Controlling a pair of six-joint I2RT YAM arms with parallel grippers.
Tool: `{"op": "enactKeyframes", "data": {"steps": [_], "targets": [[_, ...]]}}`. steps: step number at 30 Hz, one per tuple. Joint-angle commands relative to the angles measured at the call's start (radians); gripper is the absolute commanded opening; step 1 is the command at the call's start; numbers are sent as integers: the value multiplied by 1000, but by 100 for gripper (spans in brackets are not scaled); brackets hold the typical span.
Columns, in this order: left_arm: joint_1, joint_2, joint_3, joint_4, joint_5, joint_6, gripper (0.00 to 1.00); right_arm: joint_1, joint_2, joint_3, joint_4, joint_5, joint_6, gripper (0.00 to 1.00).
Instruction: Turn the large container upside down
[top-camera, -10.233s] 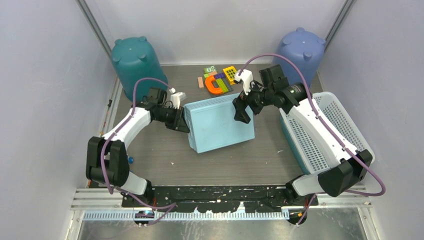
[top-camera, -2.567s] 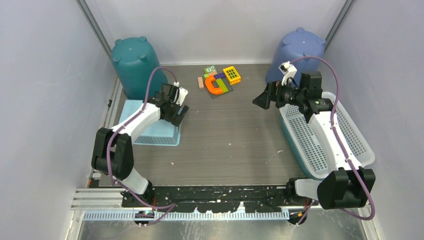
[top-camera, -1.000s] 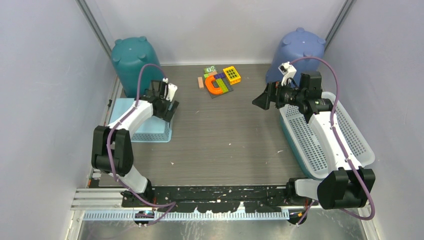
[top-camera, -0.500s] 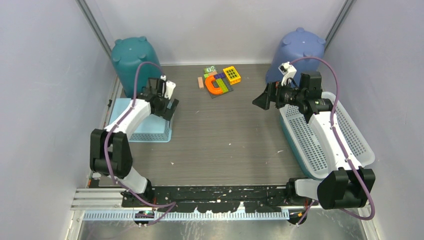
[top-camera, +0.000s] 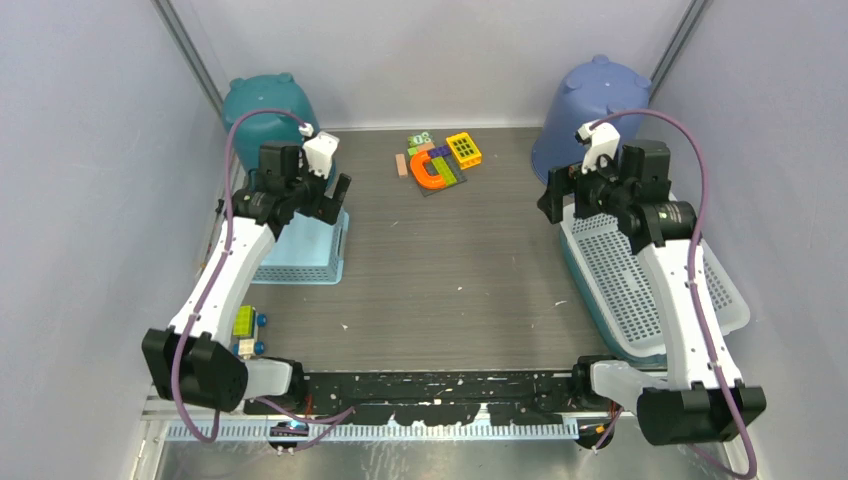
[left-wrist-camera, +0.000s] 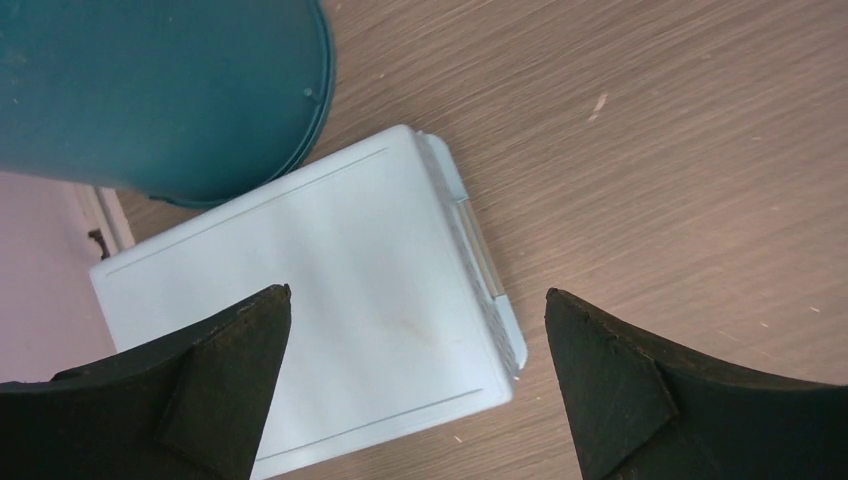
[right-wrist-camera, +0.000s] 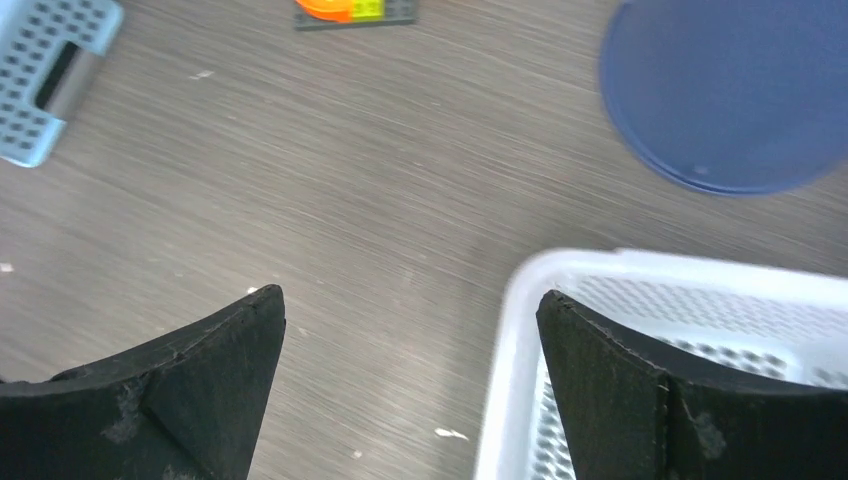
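Note:
A light blue basket (top-camera: 300, 252) lies upside down at the left of the table, its flat bottom facing up. It fills the lower left of the left wrist view (left-wrist-camera: 300, 320). My left gripper (top-camera: 330, 192) hovers above its far edge, open and empty (left-wrist-camera: 416, 292). A larger white mesh basket (top-camera: 610, 270) with a teal lower part stands upright at the right. My right gripper (top-camera: 552, 200) is open and empty above the table beside that basket's near-left corner (right-wrist-camera: 505, 340).
An upturned teal bin (top-camera: 262, 105) stands at the back left, touching the blue basket's corner (left-wrist-camera: 160, 90). An upturned blue bin (top-camera: 590, 100) stands at the back right. Toy blocks (top-camera: 437, 160) lie at the back centre. A small toy car (top-camera: 245, 325) sits near the left arm's base.
My left gripper has lifted up and away from the light blue basket, which stays upside down at the left. My right arm has risen and drawn back slightly.

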Motion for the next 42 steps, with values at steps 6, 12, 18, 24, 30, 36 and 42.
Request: {"op": "enactKeyframes", "data": {"steps": [6,12,18,24,30,36,42], "targets": [[-2,-192,-56,-97,334,2,100,-1,-143,2,-282,297,-212,100],[-2,-312,-138,-139,467,41,100,-1,-191,-154,-292,351,-242,98],[-2,-381,-208,-135,537,73,100,-2,-199,-266,-270,398,-253,84],[-2,-369,-203,-131,544,66,100,0,-181,-339,-242,451,-251,65],[-2,-364,-215,-122,536,65,100,-1,-150,-363,-231,448,-241,53],[-2,-361,-224,-115,532,65,100,-1,-161,-358,-236,443,-229,42],[-2,-363,-230,-109,527,68,100,0,-172,-341,-257,435,-223,24]]}}
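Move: The white basket, resting on a teal bin, has its middle some 23 cm to the right hand's right, 8 cm back and about 19 cm down. The near part of its left rim is only about 9 cm right, 11 cm back and 14 cm down. The upturned blue bucket stands 24 cm ahead and 12 cm right. For the left hand, the basket is about 67 cm right and 11 cm back. Bring the right gripper down about 14 cm while drawing it back and to the right onto the white basket's left rim, tilting the fingers steeply down; start closing on the way and pinch the rim between the tips. Meanwhile pull the open left gripper back about 12 cm and somewhat right, clear of the light blue basket, turning it some 25 degrees clockwise. ##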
